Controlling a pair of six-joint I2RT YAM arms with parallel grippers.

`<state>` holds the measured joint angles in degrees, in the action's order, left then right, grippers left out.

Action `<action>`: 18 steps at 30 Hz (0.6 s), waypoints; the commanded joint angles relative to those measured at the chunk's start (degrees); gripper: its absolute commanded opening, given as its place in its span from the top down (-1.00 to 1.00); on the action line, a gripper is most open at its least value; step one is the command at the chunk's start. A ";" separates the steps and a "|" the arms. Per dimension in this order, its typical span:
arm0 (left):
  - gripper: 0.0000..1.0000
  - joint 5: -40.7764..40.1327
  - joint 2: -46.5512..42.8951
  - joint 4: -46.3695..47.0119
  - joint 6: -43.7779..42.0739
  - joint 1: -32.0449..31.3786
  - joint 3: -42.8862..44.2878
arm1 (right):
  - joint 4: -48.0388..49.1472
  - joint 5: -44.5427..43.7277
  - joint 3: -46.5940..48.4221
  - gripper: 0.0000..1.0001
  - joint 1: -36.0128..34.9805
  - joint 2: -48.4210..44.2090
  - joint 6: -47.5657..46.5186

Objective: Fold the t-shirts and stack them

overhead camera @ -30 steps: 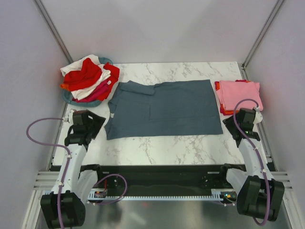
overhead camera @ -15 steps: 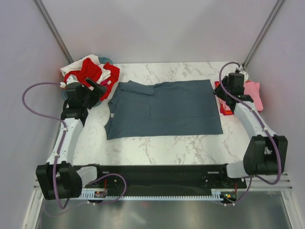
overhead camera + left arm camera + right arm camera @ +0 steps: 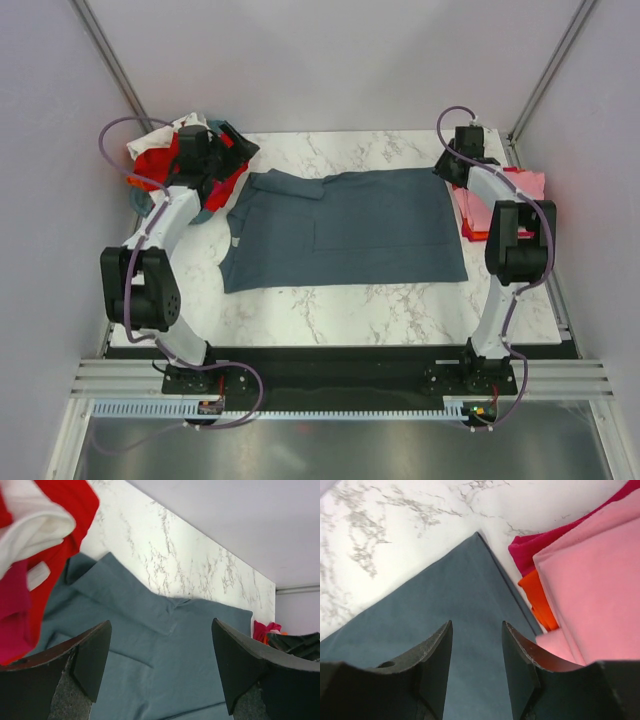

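Note:
A slate blue-grey t-shirt (image 3: 340, 225) lies spread flat on the marble table, with a sleeve folded in at its back left. My left gripper (image 3: 235, 148) is open and empty above the shirt's back-left corner, next to the pile of red, white and magenta t-shirts (image 3: 170, 160). In the left wrist view, my gripper (image 3: 160, 665) hangs over the blue-grey shirt (image 3: 150, 630) with the pile (image 3: 30, 555) at the left. My right gripper (image 3: 448, 168) is open over the shirt's back-right corner (image 3: 470, 580). Its jaws (image 3: 476, 655) hold nothing. A folded stack of pink, orange-red and magenta shirts (image 3: 590, 580) lies just to the right.
The unfolded pile sits in a round teal basket (image 3: 140, 203) at the back left. The folded stack (image 3: 500, 195) lies at the table's right edge. Grey walls enclose the table on three sides. Bare marble (image 3: 340, 300) shows in front of the shirt.
Both arms have swung from the near table sides out to the back. The left now reaches the shirt's back-left corner, the right its back-right corner. The shirt has not moved.

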<state>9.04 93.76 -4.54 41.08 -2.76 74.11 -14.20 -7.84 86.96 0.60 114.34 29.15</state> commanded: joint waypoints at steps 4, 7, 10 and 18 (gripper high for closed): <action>-0.75 -4.91 4.32 2.51 -8.37 -1.98 8.59 | 0.57 -3.41 11.37 -0.04 -0.16 10.18 -1.72; -0.75 -4.73 7.31 2.34 -10.92 -2.07 11.14 | 0.31 -4.20 15.07 -0.04 -0.16 14.31 -1.64; -0.75 -5.43 10.13 1.46 -12.69 -1.98 13.34 | 0.31 -4.12 17.88 -0.04 -0.16 17.65 -1.20; -0.72 -4.73 16.54 0.85 -15.76 -1.98 19.23 | 1.01 -3.68 23.43 -0.04 -0.16 23.81 0.04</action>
<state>4.62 108.90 -4.38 29.85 -4.86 89.54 -13.96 -10.50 107.68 0.60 136.33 28.86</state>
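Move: The right hand, half open, is going for the far right corner of the grey t-shirt, about 9 cm ahead, 1 cm to its right and 8 cm below; the folded pink stack is centred some 21 cm to its right and 2 cm back. The left hand, wide open, has the shirt's far left corner roughly 10 cm ahead, 1 cm left and 21 cm below, with the basket of clothes about 21 cm to its left and 7 cm ahead. The right hand swoops forward about 8 cm while sinking some 6 to 7 cm, slanting down onto the far right corner of the grey shirt, its attitude nearly unchanged and its fingers staying half open just short of the corner, the descent levelling off at the end. The left hand, still high and wide open, reaches about 7 cm forward towards the far left corner, rising a little before it starts to sink, and rolls about 10 degrees so that its left side comes up. ##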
